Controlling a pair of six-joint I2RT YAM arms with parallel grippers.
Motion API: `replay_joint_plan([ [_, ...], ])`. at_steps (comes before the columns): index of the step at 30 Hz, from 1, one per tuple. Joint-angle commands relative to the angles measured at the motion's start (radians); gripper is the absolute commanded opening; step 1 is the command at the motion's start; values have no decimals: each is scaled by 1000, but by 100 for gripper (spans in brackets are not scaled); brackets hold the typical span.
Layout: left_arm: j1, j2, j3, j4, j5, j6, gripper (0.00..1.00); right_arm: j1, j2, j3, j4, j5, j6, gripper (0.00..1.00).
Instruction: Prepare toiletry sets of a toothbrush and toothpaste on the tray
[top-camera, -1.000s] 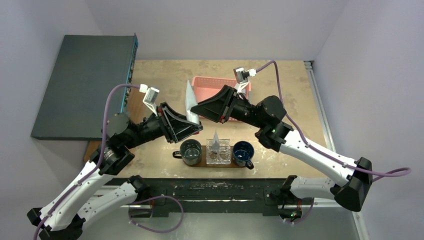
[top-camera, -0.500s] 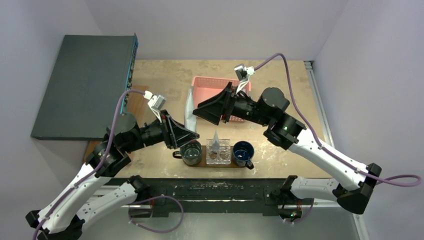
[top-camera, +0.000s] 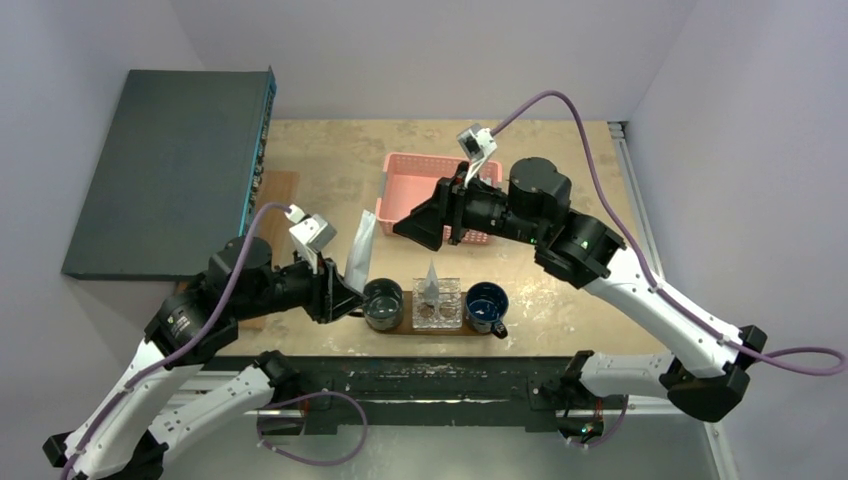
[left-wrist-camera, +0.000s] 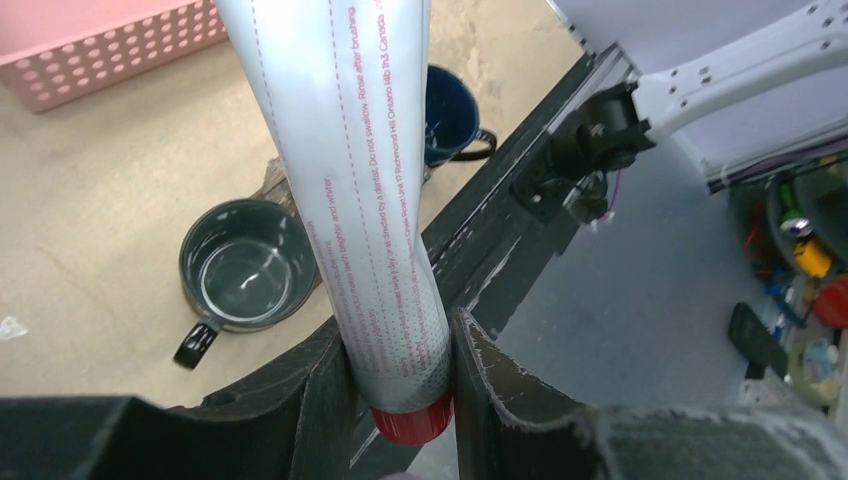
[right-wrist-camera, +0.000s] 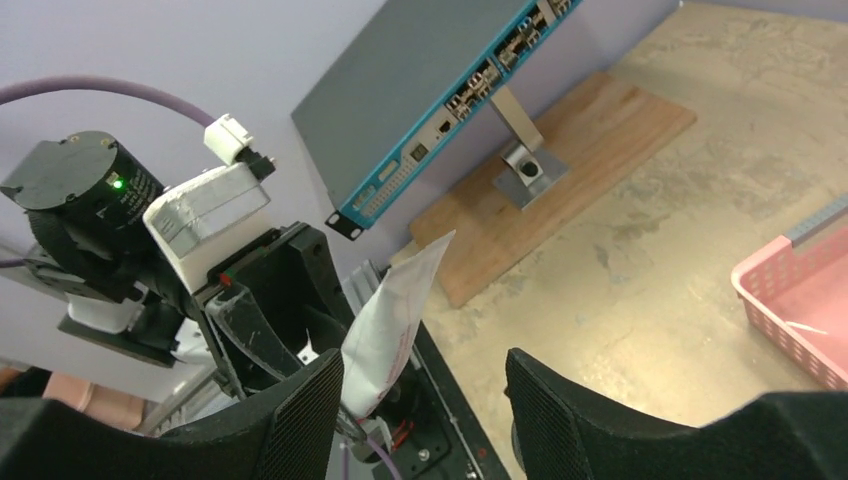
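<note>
My left gripper (top-camera: 340, 293) (left-wrist-camera: 400, 345) is shut on a white and silvery toothpaste tube (top-camera: 358, 255) (left-wrist-camera: 360, 200) near its red cap. The tube's flat end points up and away, just left of the grey mug (top-camera: 382, 303). The dark brown tray (top-camera: 407, 319) lies near the table's front edge under two mugs and a clear glass holder (top-camera: 437, 305). A pale pointed tube (top-camera: 431, 280) stands in that holder. My right gripper (top-camera: 415, 225) (right-wrist-camera: 420, 375) is open and empty, hanging by the pink basket's front left corner. The held tube (right-wrist-camera: 395, 320) shows beyond its left finger. No toothbrush is clearly visible.
A blue mug (top-camera: 487, 303) (left-wrist-camera: 450, 100) stands at the tray's right end. The pink lattice basket (top-camera: 425, 185) (right-wrist-camera: 800, 290) sits at mid table. A dark network box (top-camera: 170, 170) (right-wrist-camera: 440, 90) on a wooden stand (right-wrist-camera: 560, 190) fills the far left.
My right gripper has opened, let go of the tube and drawn back toward the basket. The left arm has carried the tube down and toward the near edge, beside the grey mug.
</note>
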Motion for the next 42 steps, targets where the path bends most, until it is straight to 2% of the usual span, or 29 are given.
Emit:
replay_joint_plan([
  [1,3,25,61,-130,5,154,0,4,33,100,-121,-31,-49,64],
  [8,1,61,79,-267,-29,277,0,0,112,182,-256,-114,-34,64],
  [17,-132,49,104,-305,-206,306,0,-2,210,166,-292,-294,29,64],
  [28,-232,51,98,-314,-320,318,0,-4,226,72,-171,-434,101,64],
  [42,-376,114,107,-331,-480,331,0,-13,283,39,-88,-465,192,61],
])
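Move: The toothpaste tube is already held near its red cap by the left hand; its middle lies about 4 cm ahead, 3 cm right and 4 cm above that hand. From the right hand it is roughly 4 cm back, 7 cm left and 7 cm lower. The green mug stands some 36 cm below the right hand, 7 cm back and 7 cm left; the clear pack is 38 cm below, 7 cm back and 3 cm right. The open right hand follows the tube, sinking about 10 cm while moving left and somewhat back towards its free end, swinging its fingers counter-clockwise and rolling some 30 degrees, and stops close to that end without closing. The left hand keeps its pinch at the cap end, drops quickly and moves left, mostly early on, then creeps lower as its fingertips tip downward by roughly 30 degrees, leaning the tube over towards the right hand. ##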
